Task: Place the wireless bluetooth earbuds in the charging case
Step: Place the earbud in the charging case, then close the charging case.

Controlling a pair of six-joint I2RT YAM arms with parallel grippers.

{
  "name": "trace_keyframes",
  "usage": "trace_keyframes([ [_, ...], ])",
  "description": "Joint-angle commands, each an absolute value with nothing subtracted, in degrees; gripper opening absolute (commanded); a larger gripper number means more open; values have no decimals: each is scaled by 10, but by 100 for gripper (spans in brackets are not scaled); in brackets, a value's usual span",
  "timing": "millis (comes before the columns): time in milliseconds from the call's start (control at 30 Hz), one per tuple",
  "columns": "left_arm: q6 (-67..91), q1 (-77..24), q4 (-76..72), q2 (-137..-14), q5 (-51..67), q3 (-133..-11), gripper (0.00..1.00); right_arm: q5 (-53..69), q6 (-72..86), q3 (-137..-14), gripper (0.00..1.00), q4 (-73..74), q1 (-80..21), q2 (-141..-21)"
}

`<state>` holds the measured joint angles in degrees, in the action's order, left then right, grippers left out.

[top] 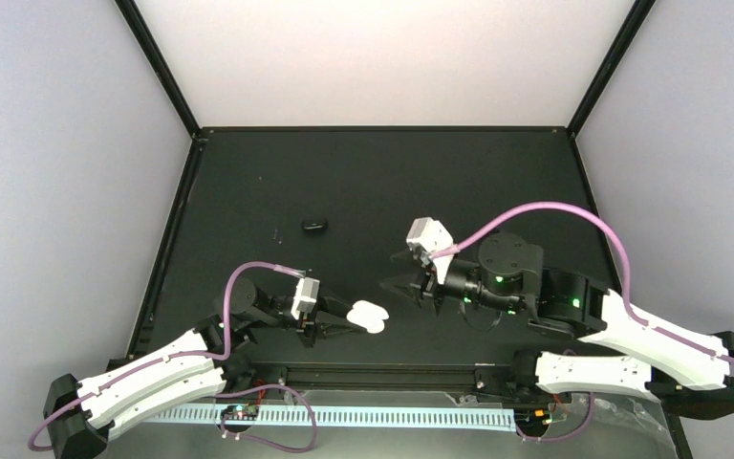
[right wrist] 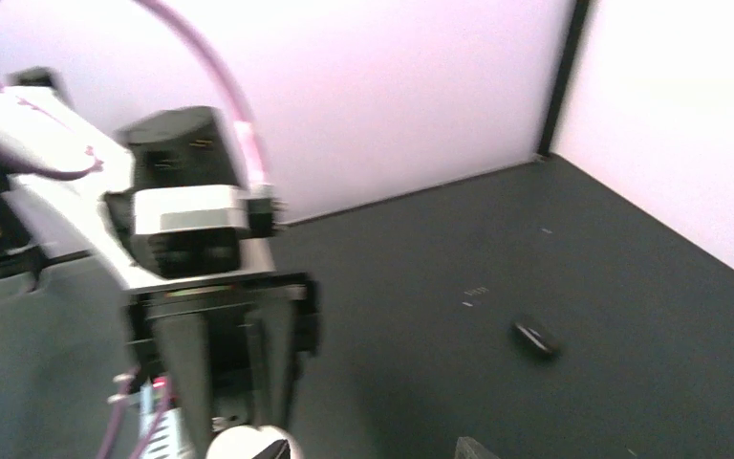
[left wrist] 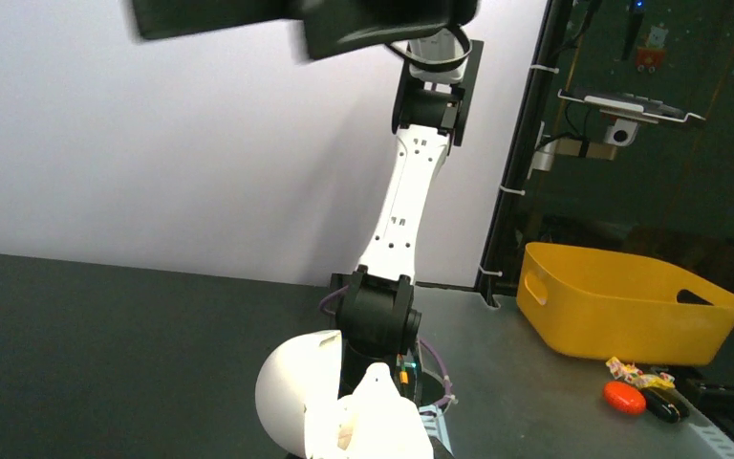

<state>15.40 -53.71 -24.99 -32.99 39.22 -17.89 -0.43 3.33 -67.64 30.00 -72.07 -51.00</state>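
The white charging case (top: 369, 316) stands open at the tips of my left gripper (top: 336, 327), which is shut on it. In the left wrist view its round lid (left wrist: 296, 387) tips to the left of the body (left wrist: 382, 421). No white earbud shows as a separate thing. A small black oblong piece (top: 314, 226) lies alone on the mat farther back, also seen as the black piece (right wrist: 535, 338); I cannot tell whether it is an earbud. My right gripper (top: 394, 271) hovers just right of the case, open and holding nothing, its fingertips (right wrist: 473, 448) apart.
Black mat (top: 497, 182) bordered by a black frame and white walls. Off the table to the right are a yellow bin (left wrist: 621, 301) and a red object (left wrist: 621, 397). The right arm (left wrist: 406, 201) rises behind the case in the left wrist view.
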Motion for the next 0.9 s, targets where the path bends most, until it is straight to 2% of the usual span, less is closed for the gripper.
trace_keyframes([
  [0,151,-541,-274,-323,394,-207,2,-133,80,-648,45,284,-704,-527],
  [867,149,-541,-264,-285,348,-196,2,-22,85,-627,45,290,-696,-581],
])
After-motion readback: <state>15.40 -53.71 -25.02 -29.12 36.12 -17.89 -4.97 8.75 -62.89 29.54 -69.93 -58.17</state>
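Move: The white charging case, open and still held by the left fingers, lies about 4 cm back of the empty right hand, some 4 cm to its left and roughly 9 cm below. From the left hand the case is level fore and aft, 2 cm to its right and about 1 cm higher. The left fingertips gripping it are some 4 cm back, 6 cm left and 10 cm below the right hand. Swing the right gripper forward about 4.5 cm and down to the case's level off its far side, tipping the fingers down some 10 degrees while turning them clockwise; then ease it left, slightly back and down towards the case, fingers staying half open. Meanwhile, raise the left gripper 1.5 cm, edging left, keeping its hold on the case. ##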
